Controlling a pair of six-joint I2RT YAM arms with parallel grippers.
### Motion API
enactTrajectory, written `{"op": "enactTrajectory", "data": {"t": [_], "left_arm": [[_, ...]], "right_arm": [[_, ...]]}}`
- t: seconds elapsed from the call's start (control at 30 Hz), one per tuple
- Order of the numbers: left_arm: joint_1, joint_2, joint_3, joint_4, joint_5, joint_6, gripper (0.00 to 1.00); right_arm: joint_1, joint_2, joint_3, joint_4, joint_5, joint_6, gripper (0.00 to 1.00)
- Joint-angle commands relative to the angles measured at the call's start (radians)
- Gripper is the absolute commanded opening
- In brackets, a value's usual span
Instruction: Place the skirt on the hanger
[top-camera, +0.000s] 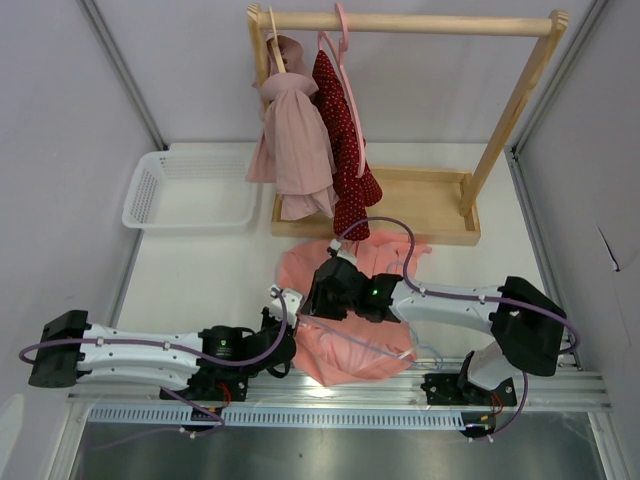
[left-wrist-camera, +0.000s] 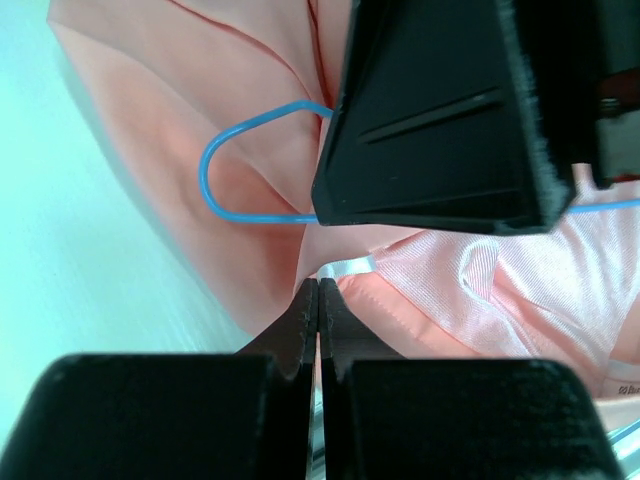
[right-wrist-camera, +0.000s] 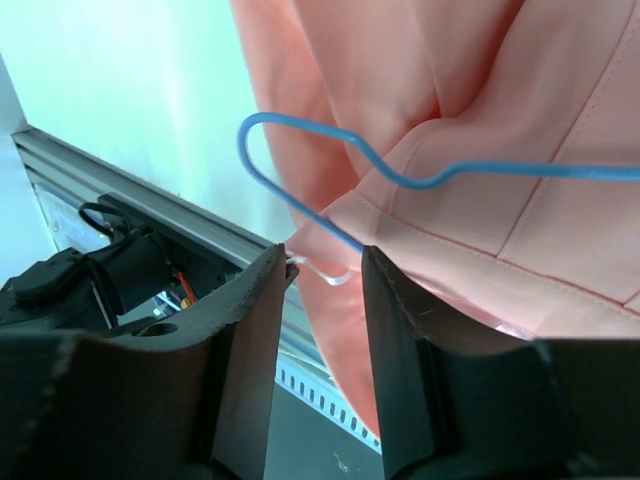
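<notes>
The salmon-pink skirt (top-camera: 350, 345) lies crumpled on the table between the two arms. The thin light-blue wire hanger (left-wrist-camera: 215, 165) rests on its fabric, hook end free, and shows again in the right wrist view (right-wrist-camera: 300, 140). My left gripper (left-wrist-camera: 318, 288) is shut, its tips pinching the skirt's white ribbon loop (left-wrist-camera: 347, 266) at the hem. It sits at the skirt's left edge (top-camera: 288, 306). Just above it my right gripper (right-wrist-camera: 325, 262) is open, the skirt's edge and the hanger wire at its tips. One of its fingers (left-wrist-camera: 440, 120) fills the left wrist view.
A wooden rack (top-camera: 410, 22) at the back carries a pale pink garment (top-camera: 295, 140), a dark red dotted garment (top-camera: 345, 130) and a pink hanger (top-camera: 342, 30). A white basket (top-camera: 190, 190) stands at the back left. A metal rail (top-camera: 340, 395) runs along the near edge.
</notes>
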Motion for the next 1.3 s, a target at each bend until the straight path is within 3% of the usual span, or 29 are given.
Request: {"op": "enactTrajectory", "data": {"t": [0.0, 0.37, 0.77, 0.97, 1.27], "left_arm": [[-0.006, -0.004, 0.015, -0.004, -0.057, -0.096, 0.00], [0.005, 0.050, 0.061, -0.124, -0.137, -0.243, 0.00], [0.054, 0.059, 0.067, 0.005, -0.073, -0.161, 0.00], [0.091, 0.065, 0.075, 0.060, -0.022, -0.098, 0.00], [0.117, 0.074, 0.093, 0.097, 0.026, -0.061, 0.00]], "right_arm": [[0.017, -0.067, 0.002, -0.009, 0.071, -0.002, 0.43], [0.075, -0.117, -0.041, -0.035, 0.172, -0.025, 0.38], [0.084, -0.307, -0.162, -0.082, 0.307, -0.101, 0.39], [0.032, -0.379, -0.205, -0.153, 0.375, -0.121, 0.39], [-0.147, -0.512, -0.315, -0.072, 0.267, -0.213, 0.41]]}}
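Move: The hanger's left end lies about 3 cm ahead of the left hand, 1 cm to its left and a touch lower; the shut fingers already pinch the skirt's white loop. From the half-open right hand, that end is about 4 cm to the left, level with it and some 2 cm lower. The hanger's neck is roughly 17 cm to the right hand's right, 8 cm ahead and 3 cm lower, and a white strap on the lower bar about 21 cm right and 9 cm back. The skirt's white loop stays pinched in the left fingers while that hand eases about 2 cm forward along the hanger's left end, swaying left and then back right, and turns some 10 degrees counter-clockwise. The right hand, fingers still half open, rises, draws back slightly, then sweeps about 13 cm right over the hanger towards its neck, curving forward late and tilting its fingertips up. ##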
